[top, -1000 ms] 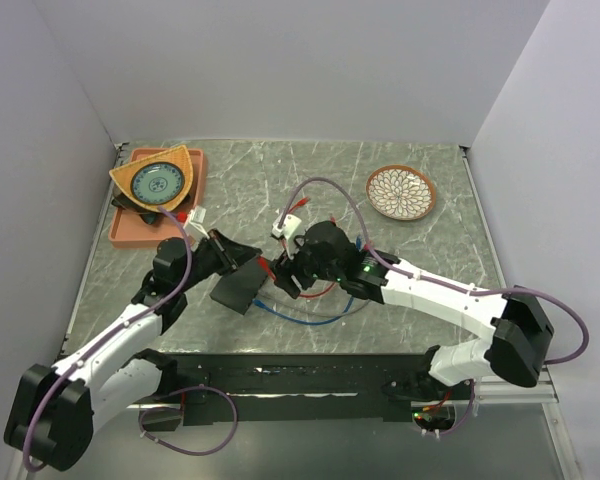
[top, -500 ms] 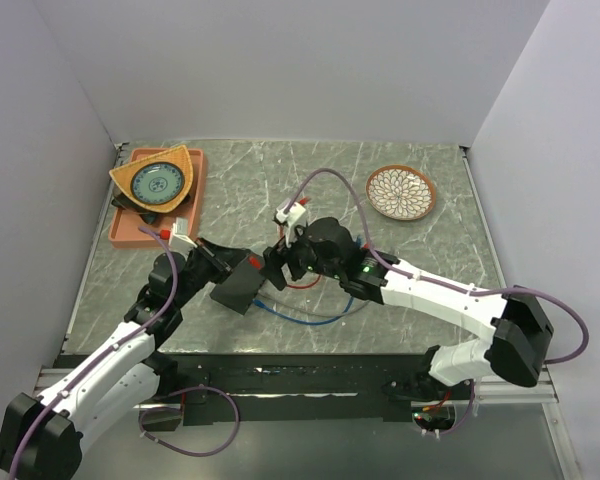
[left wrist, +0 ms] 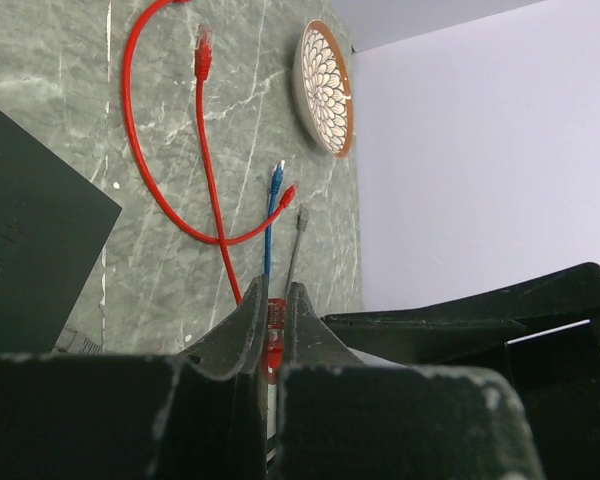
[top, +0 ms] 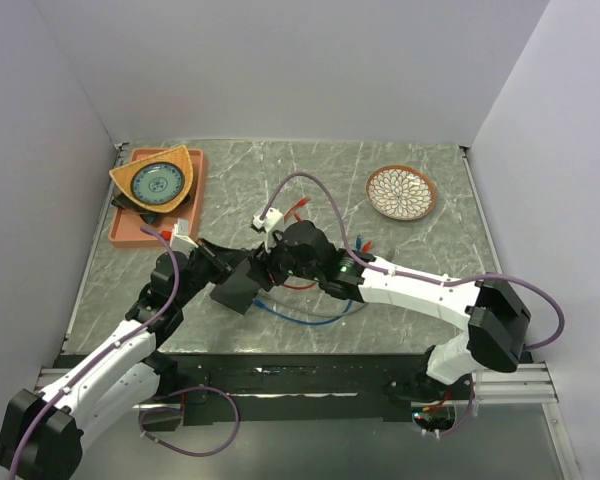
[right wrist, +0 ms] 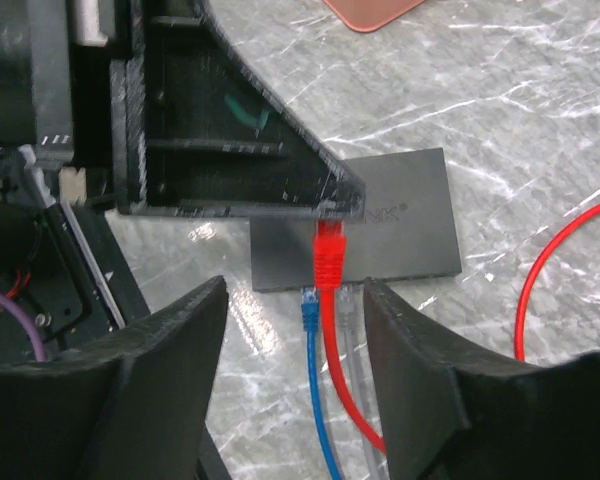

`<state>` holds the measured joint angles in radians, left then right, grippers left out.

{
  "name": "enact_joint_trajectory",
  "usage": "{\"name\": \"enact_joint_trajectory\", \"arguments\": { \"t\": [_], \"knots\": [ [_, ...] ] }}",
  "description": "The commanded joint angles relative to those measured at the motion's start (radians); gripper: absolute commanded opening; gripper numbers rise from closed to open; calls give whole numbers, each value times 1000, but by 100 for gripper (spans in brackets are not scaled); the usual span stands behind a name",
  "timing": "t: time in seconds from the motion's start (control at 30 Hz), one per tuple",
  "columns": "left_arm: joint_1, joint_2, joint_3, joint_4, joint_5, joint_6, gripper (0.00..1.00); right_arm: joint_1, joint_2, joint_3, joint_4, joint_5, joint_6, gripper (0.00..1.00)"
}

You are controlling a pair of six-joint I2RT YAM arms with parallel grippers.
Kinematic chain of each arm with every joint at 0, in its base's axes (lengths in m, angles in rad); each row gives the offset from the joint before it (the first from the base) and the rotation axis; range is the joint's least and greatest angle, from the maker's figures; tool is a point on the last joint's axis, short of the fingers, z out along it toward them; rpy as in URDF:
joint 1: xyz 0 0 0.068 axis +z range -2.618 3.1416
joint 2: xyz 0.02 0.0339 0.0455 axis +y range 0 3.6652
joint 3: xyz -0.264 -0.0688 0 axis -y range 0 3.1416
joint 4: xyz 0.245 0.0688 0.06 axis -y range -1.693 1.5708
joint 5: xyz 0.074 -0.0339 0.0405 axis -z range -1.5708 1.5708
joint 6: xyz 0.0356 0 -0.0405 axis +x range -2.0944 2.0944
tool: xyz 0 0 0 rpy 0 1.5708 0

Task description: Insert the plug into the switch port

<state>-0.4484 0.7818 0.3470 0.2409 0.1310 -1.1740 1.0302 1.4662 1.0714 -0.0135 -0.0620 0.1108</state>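
Note:
My left gripper (left wrist: 273,292) is shut on the red plug (left wrist: 273,328), which shows as a red sliver between the fingers. In the right wrist view that plug (right wrist: 330,258) hangs from the left fingers (right wrist: 230,150) just over the near edge of the flat black switch (right wrist: 400,215). A blue plug (right wrist: 310,300) and a grey plug (right wrist: 348,297) sit against that edge; the switch port openings are hidden. My right gripper (right wrist: 295,290) is open, its fingers on either side of the red cable and touching nothing. From above, both grippers meet beside the switch (top: 232,292).
An orange tray (top: 130,232) with a patterned dish stands at the back left. A flower-patterned plate (top: 401,192) lies at the back right. Loose red cable (left wrist: 130,120) loops across the marble top, with blue cable (top: 300,318) near the front.
My right arm has moved left, up to the left gripper and the plug. Its jaws narrowed a little. The left arm shifted forward earlier and now holds still.

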Motion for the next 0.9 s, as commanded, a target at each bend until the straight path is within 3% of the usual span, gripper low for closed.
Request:
{"name": "enact_joint_trajectory", "arguments": {
  "t": [0.0,0.37,0.63,0.77,0.87],
  "knots": [
    [-4,-3,14,31,10,-9,1,7,39,84,-5,45,0,58],
    [-4,-21,21,6,9,5,1,8,80,113,-19,59,10,44],
    [-4,-15,24,6,21,10,1,8,82,104,-13,88,10,22],
    [-4,-13,18,18,21,-3,1,10,98,110,-16,82,6,0],
    [-4,-13,14,26,22,-4,1,8,94,101,-13,87,3,0]
  ]
}}
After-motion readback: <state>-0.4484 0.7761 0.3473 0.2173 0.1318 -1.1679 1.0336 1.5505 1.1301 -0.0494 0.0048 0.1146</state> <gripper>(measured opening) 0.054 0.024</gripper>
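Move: My left hand holds the red plug at its fingertips, the plug's middle about 1 cm to the right and 1 cm down. From my open right hand the same plug is some 2 cm ahead, 1 cm left and 2 cm lower. The switch lies about 2 cm ahead, 4 cm left and 12 cm below my right hand; the blue plug on the table is 3 cm back, 1 cm left and 13 cm below it. I ease my right hand down and forward, roughly 2.5 cm in all, so its open fingers come around the red cable just behind the plug. Then I shut them completely and pinch the ribbed boot, the grip effort rising at the very end. My left hand stays practically still and keeps its pinch on the plug's front. ##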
